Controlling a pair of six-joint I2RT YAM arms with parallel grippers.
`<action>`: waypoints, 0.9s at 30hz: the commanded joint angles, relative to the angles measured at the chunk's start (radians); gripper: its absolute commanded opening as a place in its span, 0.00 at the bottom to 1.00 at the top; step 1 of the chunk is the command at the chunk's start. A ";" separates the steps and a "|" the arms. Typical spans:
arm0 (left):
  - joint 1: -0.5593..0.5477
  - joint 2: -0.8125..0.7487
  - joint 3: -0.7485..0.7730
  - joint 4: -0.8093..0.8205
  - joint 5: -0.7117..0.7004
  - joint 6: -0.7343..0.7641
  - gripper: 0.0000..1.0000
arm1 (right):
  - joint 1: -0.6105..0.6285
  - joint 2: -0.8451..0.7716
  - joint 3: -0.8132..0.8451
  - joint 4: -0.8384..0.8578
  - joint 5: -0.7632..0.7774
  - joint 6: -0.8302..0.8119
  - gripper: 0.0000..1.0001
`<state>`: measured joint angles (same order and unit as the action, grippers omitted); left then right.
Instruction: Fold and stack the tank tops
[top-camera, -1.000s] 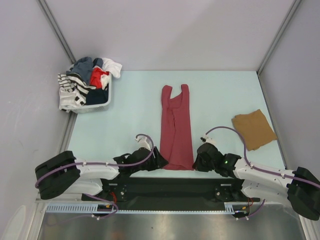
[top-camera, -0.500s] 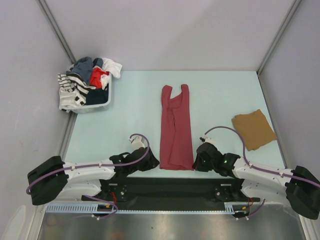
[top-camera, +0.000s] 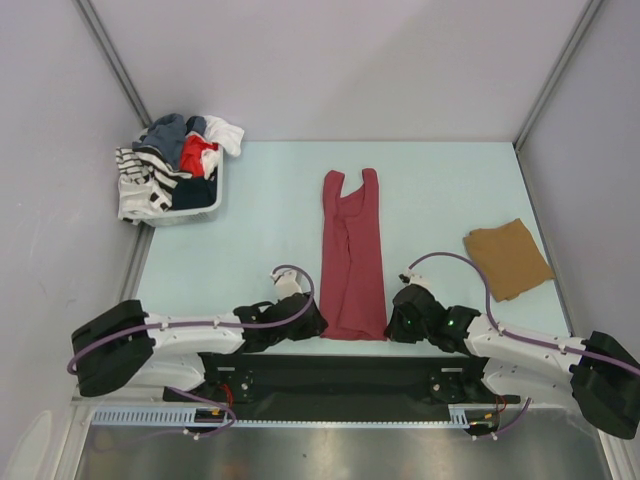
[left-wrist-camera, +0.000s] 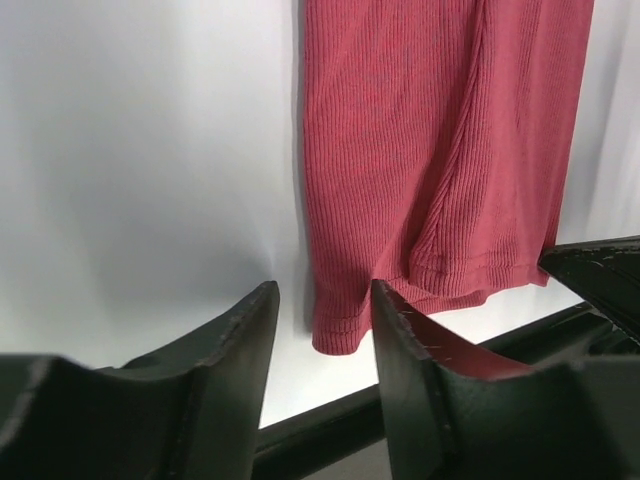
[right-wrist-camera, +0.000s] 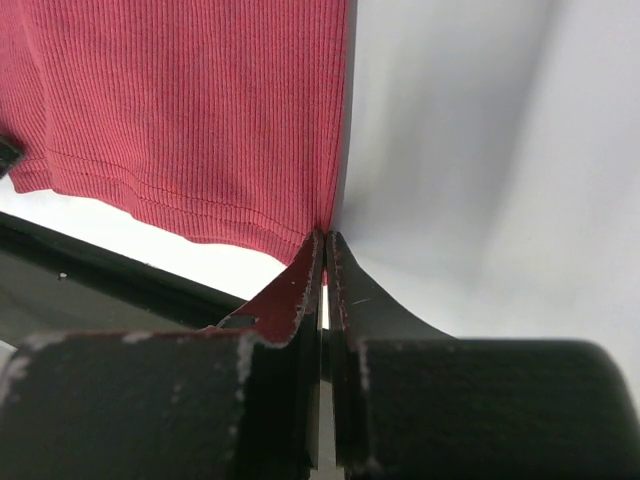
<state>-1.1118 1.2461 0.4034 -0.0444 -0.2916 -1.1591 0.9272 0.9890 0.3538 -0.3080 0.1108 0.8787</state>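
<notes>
A red tank top (top-camera: 352, 255) lies in a long narrow strip down the middle of the table, straps at the far end. My left gripper (top-camera: 318, 322) is open at its near left hem corner (left-wrist-camera: 335, 338), which lies on the table in the gap between the fingers (left-wrist-camera: 322, 295), untouched. My right gripper (top-camera: 392, 325) is shut on the near right hem corner (right-wrist-camera: 326, 238), with red cloth (right-wrist-camera: 200, 110) spreading away to its left. A tan-brown tank top (top-camera: 507, 258) sits folded at the right of the table.
A white basket (top-camera: 185, 212) heaped with mixed clothes (top-camera: 175, 160) stands at the far left corner. The table's dark front edge (left-wrist-camera: 420, 395) runs just below the hem, close to both grippers.
My left gripper drew back to the left from the hem, then came right again toward the corner. My right gripper stayed shut in place on its corner.
</notes>
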 joint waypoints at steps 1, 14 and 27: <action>-0.029 0.107 -0.040 -0.222 0.028 0.041 0.48 | -0.007 -0.009 0.008 0.015 -0.016 -0.011 0.03; -0.071 0.138 0.060 -0.391 -0.035 0.025 0.00 | -0.010 -0.061 0.068 -0.069 -0.010 -0.029 0.02; -0.046 0.013 0.210 -0.540 -0.084 0.124 0.05 | -0.031 -0.089 0.244 -0.186 0.006 -0.102 0.03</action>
<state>-1.1706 1.2835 0.5774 -0.4484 -0.3466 -1.1027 0.9123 0.9024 0.5339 -0.4553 0.0967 0.8200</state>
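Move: The left hem corner of the maroon tank top sits just at my half-open left fingers, about 1 cm to the right and 1 cm below. The right hem corner, held by my right hand, is some 14 cm to the right of my left hand and level with it; the straps lie about 40 cm ahead and 6 cm right of it. From my right hand, the left hem corner is roughly 13 cm to the left; the folded brown tank top lies some 20 cm ahead and 30 cm right. My left hand eases about 1.5 cm right and slightly down while its fingers shut on the left hem corner, then pulls the pinched corner some 4 cm left and a little back, rolling about 15 degrees so its left side rises. My right hand, still gripping its corner, stays put at first, then lifts it about 7 cm, drifting slightly forward and left. ##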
